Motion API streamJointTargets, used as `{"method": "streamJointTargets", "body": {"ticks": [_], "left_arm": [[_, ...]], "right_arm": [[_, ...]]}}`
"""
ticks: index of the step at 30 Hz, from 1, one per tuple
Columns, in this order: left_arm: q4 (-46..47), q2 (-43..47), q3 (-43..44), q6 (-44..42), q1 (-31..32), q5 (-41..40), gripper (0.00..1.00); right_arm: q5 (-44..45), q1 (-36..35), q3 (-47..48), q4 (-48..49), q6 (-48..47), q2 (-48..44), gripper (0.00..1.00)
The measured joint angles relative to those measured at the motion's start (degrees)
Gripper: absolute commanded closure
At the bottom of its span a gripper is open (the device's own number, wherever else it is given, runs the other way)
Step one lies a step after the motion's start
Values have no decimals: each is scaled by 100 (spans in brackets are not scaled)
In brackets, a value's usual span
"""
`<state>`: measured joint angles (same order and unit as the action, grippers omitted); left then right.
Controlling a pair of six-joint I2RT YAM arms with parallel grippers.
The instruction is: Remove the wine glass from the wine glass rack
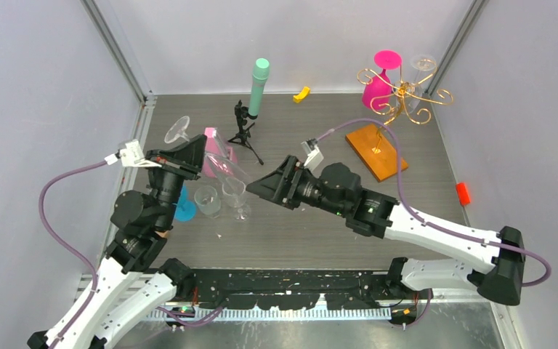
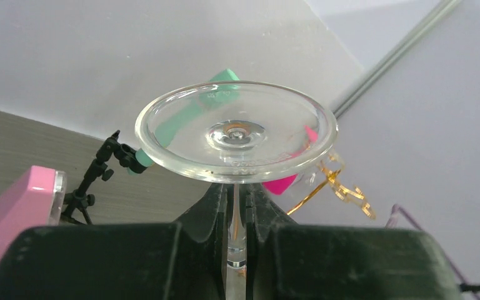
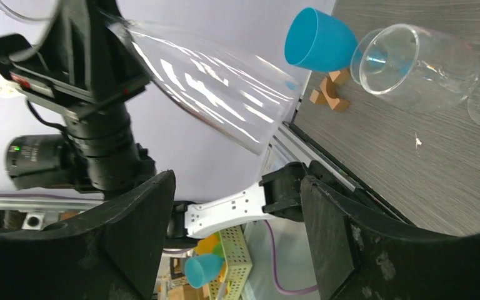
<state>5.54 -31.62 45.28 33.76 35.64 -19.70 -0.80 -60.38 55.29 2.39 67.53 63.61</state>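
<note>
A clear wine glass [image 1: 214, 161] is held tilted above the table's left part, foot [image 2: 236, 134] toward the back wall. My left gripper [image 1: 191, 151] is shut on its thin stem [image 2: 235, 209], just under the foot. Just right of the bowl's rim my right gripper [image 1: 259, 185] stands open; in its wrist view the bowl [image 3: 212, 94] hangs above the spread fingers [image 3: 131, 231], apart from them. The wine glass rack [image 1: 405, 94], gold wire on an orange wooden base [image 1: 376, 150], stands at the back right. A pink glass [image 1: 378, 86] and a clear one [image 1: 423, 69] hang on it.
Under the held glass are two clear glasses [image 1: 207, 200] [image 1: 237, 196], a blue cup [image 1: 184, 209] and a pink block [image 1: 213, 149]. A black mini tripod [image 1: 243, 131] and green cylinder [image 1: 259, 86] stand behind. A yellow piece [image 1: 301, 94] lies at the back, a red piece [image 1: 463, 193] at the right edge.
</note>
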Motion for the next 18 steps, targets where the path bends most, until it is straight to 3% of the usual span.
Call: {"method": "streamJointTargets", "body": {"ticks": [4, 11, 18], "left_arm": [[-133, 162, 72, 667, -2, -450, 100], [-361, 376, 83, 1429, -2, -697, 100], [-378, 426, 98, 1786, -17, -837, 100]], "right_arm": [[173, -229, -11, 341, -155, 262, 25], [249, -251, -269, 1670, -212, 313, 49], [55, -251, -271, 2391, -105, 584, 61]]}}
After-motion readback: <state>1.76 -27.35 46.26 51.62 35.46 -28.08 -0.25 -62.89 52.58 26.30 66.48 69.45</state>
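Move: The left hand holds the clear wine glass by its stem; the bowl's middle lies about 5 cm to that hand's right, 3 cm back and 3 cm below. From the open right hand, this bowl is some 7 cm to the left and 5 cm ahead, about level. Two other clear glasses stand roughly 20 cm lower, 5 cm ahead, one 6 cm left and the other 14 cm left. The right fingers come around the rim of the held glass's bowl and half close over it, one tip seemingly inside; a firm pinch can't be seen yet. The right hand dips a little, then goes up about 4 cm and left 3, its tips tilting up. The left hand keeps its stem grip, moving left 3 cm and slightly up while rolling some 20 degrees, its right side rising. ##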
